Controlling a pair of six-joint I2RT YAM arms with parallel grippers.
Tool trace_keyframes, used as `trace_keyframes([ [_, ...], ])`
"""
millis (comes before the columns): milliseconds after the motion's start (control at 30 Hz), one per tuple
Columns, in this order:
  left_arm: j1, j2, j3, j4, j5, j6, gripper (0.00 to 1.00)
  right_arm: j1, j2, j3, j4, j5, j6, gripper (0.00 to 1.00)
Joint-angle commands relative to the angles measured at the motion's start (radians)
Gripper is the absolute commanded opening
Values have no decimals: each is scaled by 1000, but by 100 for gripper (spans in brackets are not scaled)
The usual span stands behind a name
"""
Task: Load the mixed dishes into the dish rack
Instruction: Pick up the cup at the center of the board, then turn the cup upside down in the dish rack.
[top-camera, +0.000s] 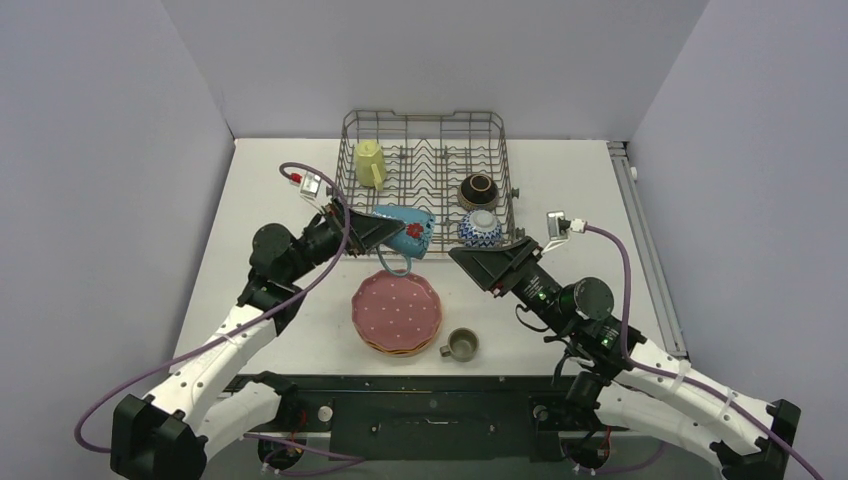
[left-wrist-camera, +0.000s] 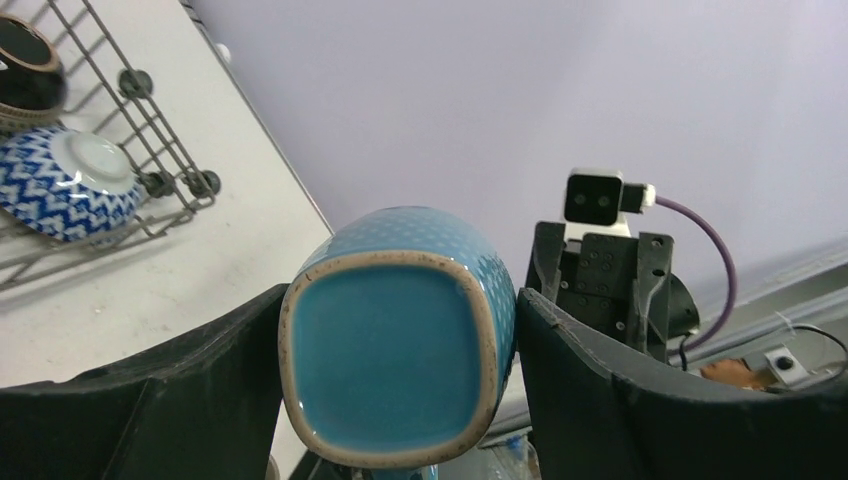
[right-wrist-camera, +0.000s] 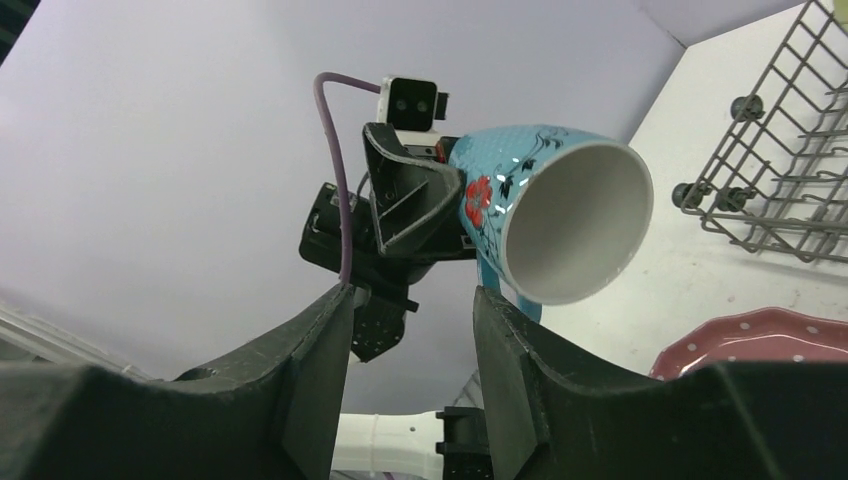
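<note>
My left gripper (top-camera: 378, 233) is shut on the blue mug (top-camera: 408, 230), held on its side in the air just before the dish rack (top-camera: 425, 180). The left wrist view shows the mug's square base (left-wrist-camera: 395, 345) clamped between both fingers. The right wrist view shows its white mouth (right-wrist-camera: 575, 215) facing my right gripper (right-wrist-camera: 412, 330), which is open and empty (top-camera: 468, 260). In the rack sit a yellow mug (top-camera: 370, 163), a dark brown bowl (top-camera: 478, 190) and a blue-white bowl (top-camera: 480, 229). A stack of plates, pink on top (top-camera: 397, 310), and a small grey-olive mug (top-camera: 461, 345) rest on the table.
The rack's near right corner with its small wheels (left-wrist-camera: 180, 182) lies close to both grippers. Grey walls enclose the white table (top-camera: 270, 200) on three sides. A metal rail (top-camera: 640, 220) runs along the right table edge.
</note>
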Motion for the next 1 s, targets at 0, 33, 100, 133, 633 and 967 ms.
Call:
trace_keyframes([
  [0,20,10,137,-83,-85,133,0,-8,-41,1,-61,52,-67,44],
  [33,22,20,147,-103,-93,170,0,-8,-44,4,-85,54,-74,44],
  [100,26,33,177,-168,-128,231,0,-8,-58,11,-118,65,-94,44],
  [133,28,37,197,-212,-158,269,0,-8,-69,13,-127,72,-106,44],
  [633,53,261,452,-543,-470,496,0,-13,-158,25,-273,71,-192,44],
  [967,47,474,634,-693,-719,547,0,-18,-214,37,-376,79,-246,44],
])
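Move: Nearly 26 cm ahead of the left hand, 7 cm left and 25 cm below is the rack space in front of the yellow cup, where the held blue mug is being taken. The yellow cup is about 10 cm beyond that space; the blue-white bowl sits 17 cm ahead of the left hand and 21 cm right, the pink plates right below. From the empty right hand that space is roughly 35 cm ahead, 18 cm left, 29 cm down. Swinging the blue mug out from above the plates towards the rack's left side, the left hand goes about 16 cm forward, 9 cm down after a level start, and 6 cm left, keeping its grip around the mug's base end. Its fingers turn counter-clockwise and tip down some 30 degrees. The right hand, open and empty, backs off right and down about 5 cm. ##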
